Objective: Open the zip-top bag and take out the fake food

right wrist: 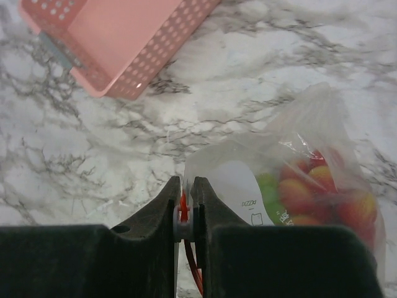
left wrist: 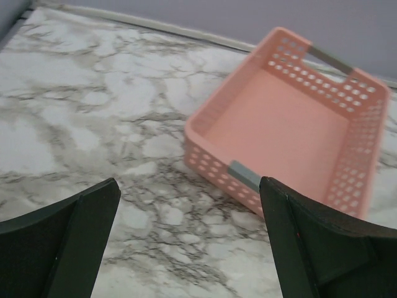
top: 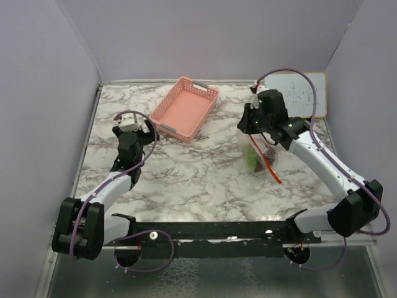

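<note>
The zip-top bag (right wrist: 291, 167) is see-through and crinkly, with a red-orange zip strip (right wrist: 184, 211) at its mouth. My right gripper (right wrist: 184, 186) is shut on that strip and holds the bag up above the table. The fake food (right wrist: 310, 192), red, orange and green pieces, sits inside the bag. In the top view the bag (top: 260, 155) hangs below my right gripper (top: 251, 124) at the right of the table, its strip trailing down. My left gripper (left wrist: 189, 205) is open and empty, raised over the table at the left (top: 139, 133), near the pink basket.
A pink mesh basket (top: 184, 108) stands empty at the back middle; it also shows in the left wrist view (left wrist: 291, 124) and the right wrist view (right wrist: 118, 37). A white board (top: 304, 93) lies at the back right. Walls close in the table on three sides.
</note>
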Robot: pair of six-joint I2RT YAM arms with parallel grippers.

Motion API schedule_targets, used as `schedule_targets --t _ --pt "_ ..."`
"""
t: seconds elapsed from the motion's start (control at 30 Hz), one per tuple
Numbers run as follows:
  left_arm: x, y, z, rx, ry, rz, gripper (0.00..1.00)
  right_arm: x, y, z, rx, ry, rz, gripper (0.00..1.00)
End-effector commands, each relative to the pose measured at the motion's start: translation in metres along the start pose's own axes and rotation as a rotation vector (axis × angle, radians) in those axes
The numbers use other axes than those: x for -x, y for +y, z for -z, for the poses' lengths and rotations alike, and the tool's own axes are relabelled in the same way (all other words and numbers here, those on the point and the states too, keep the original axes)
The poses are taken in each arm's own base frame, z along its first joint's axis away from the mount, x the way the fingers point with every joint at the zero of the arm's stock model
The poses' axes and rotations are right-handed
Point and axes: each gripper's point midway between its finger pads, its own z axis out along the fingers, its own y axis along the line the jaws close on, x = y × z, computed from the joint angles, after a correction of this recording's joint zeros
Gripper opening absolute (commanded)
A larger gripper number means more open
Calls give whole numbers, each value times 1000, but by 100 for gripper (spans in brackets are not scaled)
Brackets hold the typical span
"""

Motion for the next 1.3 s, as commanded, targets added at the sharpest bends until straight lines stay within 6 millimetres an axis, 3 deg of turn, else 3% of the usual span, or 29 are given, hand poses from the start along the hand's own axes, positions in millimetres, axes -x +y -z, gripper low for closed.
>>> schedule_targets --t 0.0,0.2,0.37,0.43,0.5,0.57,0.63,0.83,1.07,1.27 --pt "16 -80 22 -292 -37 -42 98 -1 65 -19 204 -1 158 1" --pt "10 -155 56 -657 -28 -81 99 -23 95 -13 424 21 216 1" --pt "-7 -199 80 -935 12 -96 98 -49 87 -14 433 76 242 14" --pt "-14 -214 86 -1013 36 -74 90 -55 86 -10 451 74 251 17" --pt "-22 -229 90 -1075 63 -74 80 -56 82 -7 428 61 244 35" --pt "-35 -244 92 -1113 96 -97 78 -56 74 -5 387 47 244 51" --pt "-44 -256 92 -1129 116 -116 78 -59 67 -4 359 46 253 59" --pt "-61 -268 97 -1158 126 -157 79 -80 55 -4 338 83 259 62" --pt "-74 -266 93 -1146 149 -158 76 -94 66 5 445 86 278 64" --pt "-78 -264 90 -1131 160 -166 73 -85 74 27 504 7 290 63"
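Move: About 42 cm to the left hand's right, some 4 cm back and 5 cm higher, the zip slider sits in the right hand's shut fingers; the pink basket stands 19 cm right, 10 cm ahead and 12 cm below the left hand. From the right hand, the bare table spot for the bag is some 10 cm back and 20 cm down, the fake food hangs about 6 cm right, 5 cm back, 14 cm below, and the basket stands 23 cm left, 10 cm ahead, 18 cm down. Sweeping some 28 cm right and about 6 cm back, the left hand swings clockwise roughly 65 degrees to face the bag, its open fingers narrowing a little as they come up beside the slider. The right hand carries the bag about 8 cm left, then backs off and sinks, turning counter-clockwise, and opens to let go of the slider end, ending over the red zip. ##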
